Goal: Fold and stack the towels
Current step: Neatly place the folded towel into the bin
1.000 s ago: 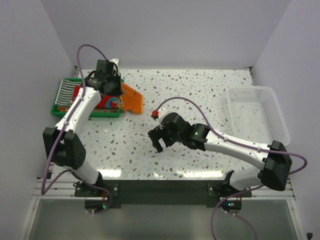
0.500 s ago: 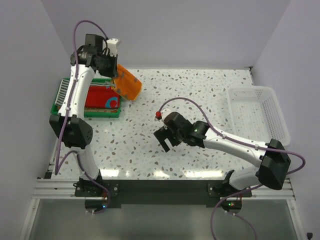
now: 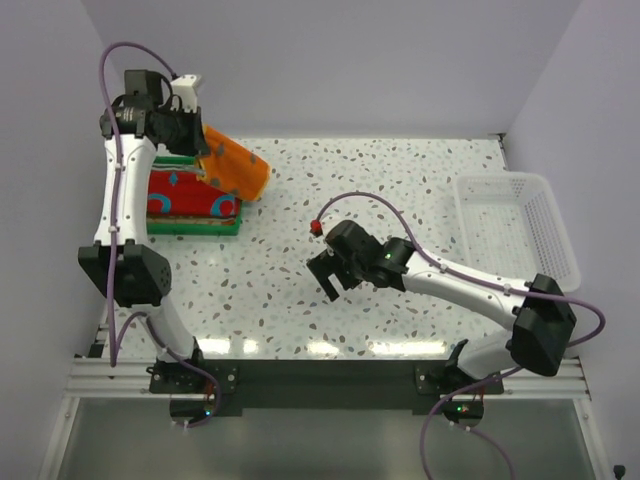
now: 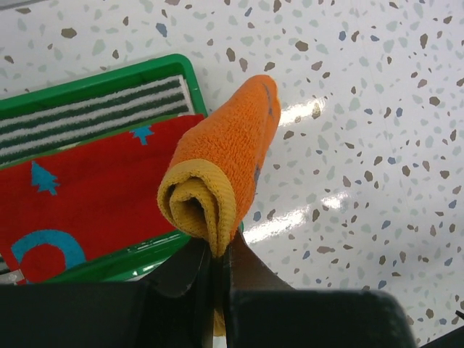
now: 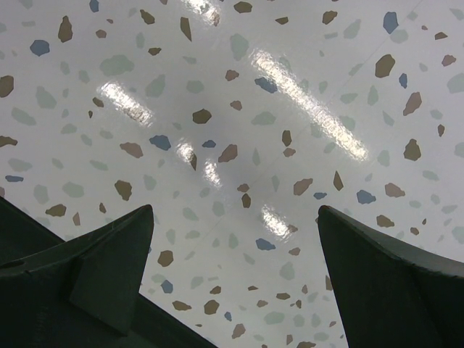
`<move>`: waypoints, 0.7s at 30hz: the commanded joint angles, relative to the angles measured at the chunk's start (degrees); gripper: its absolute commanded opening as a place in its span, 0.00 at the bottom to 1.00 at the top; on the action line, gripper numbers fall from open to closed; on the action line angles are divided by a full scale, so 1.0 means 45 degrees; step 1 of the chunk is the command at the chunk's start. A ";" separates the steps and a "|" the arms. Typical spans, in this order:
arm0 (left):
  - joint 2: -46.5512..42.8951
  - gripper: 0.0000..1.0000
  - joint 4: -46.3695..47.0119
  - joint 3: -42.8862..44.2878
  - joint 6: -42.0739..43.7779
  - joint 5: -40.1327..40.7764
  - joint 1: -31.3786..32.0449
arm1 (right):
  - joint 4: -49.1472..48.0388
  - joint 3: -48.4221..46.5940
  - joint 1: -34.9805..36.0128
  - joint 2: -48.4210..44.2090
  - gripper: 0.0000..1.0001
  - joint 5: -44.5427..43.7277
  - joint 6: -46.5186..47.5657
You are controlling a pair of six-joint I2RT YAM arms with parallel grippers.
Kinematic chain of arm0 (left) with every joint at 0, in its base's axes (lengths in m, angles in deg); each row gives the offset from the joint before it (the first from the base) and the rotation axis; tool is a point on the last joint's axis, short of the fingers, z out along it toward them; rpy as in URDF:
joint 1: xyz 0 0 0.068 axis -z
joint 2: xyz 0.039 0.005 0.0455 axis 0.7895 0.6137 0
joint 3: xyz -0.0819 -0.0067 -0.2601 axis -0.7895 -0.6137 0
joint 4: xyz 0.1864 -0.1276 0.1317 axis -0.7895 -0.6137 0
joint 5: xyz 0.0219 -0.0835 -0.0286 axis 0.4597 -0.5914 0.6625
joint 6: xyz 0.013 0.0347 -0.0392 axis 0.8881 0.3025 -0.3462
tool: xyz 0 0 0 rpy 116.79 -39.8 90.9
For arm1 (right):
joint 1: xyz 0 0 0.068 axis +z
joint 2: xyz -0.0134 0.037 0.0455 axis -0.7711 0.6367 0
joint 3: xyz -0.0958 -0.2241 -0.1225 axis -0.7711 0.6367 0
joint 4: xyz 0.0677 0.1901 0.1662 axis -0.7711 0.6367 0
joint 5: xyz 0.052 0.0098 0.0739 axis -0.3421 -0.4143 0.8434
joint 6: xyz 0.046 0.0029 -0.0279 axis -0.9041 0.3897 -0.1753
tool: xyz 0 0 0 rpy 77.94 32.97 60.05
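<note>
My left gripper is raised high over the back left of the table, shut on an orange towel that hangs from it, bunched. In the left wrist view the orange towel dangles from the closed jaws of the left gripper, above the tray's right edge. A red towel with blue shapes lies in the green tray. Beside the red towel, a black-and-white striped towel shows. My right gripper hovers open over the bare middle of the table, nothing between the fingers of the right gripper.
A white mesh basket stands at the right edge of the table. The speckled tabletop stretches between tray and basket. Grey walls close in on the left, back and right.
My left arm has lifted up and swung left, carrying the orange towel off the tray's right side into the air. The right gripper has shifted slightly.
</note>
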 commanded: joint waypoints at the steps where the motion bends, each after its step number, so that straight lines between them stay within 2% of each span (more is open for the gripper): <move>1: -0.0138 0.00 -0.0076 -0.0363 -0.0146 -0.0165 -0.0561 | 0.0032 -0.0597 -0.0036 0.0050 0.99 -0.0092 0.0208; 8: 0.0115 0.00 -0.0057 -0.0480 -0.0733 0.1415 -0.1050 | -0.0027 -0.0715 -0.0036 0.0362 0.99 0.0123 0.0188; 14: 0.1091 0.00 0.0236 -0.0890 -0.0831 0.2412 -0.1343 | -0.0085 -0.0617 -0.0036 0.0440 0.99 0.0221 0.0149; 21: 0.2067 0.00 0.1309 -0.0851 -0.0637 0.4170 -0.1441 | -0.0027 -0.0734 -0.0055 0.0811 0.99 0.0318 0.0227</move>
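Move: The left hand holds the orange towel by one edge, high over the near side of the green bin towards its right end; the bin's middle lies about 9 cm ahead, 12 cm to the left and some 25 cm below. The red towel on the stack is roughly 7 cm ahead and 9 cm left, the striped towel under it some 11 cm ahead and 12 cm left. From the idle right hand, the bin is about 30 cm ahead and 36 cm left. Still pinching the orange towel's edge, the left hand carries it leftwards over the green bin by about 9 cm, sinking only slightly at first and then dropping faster towards the stack, some 10 cm in all. On the way the wrist turns about 15 degrees counter-clockwise and tips farther down, while the fingers stay shut and the towel's free part trails off to the right. ##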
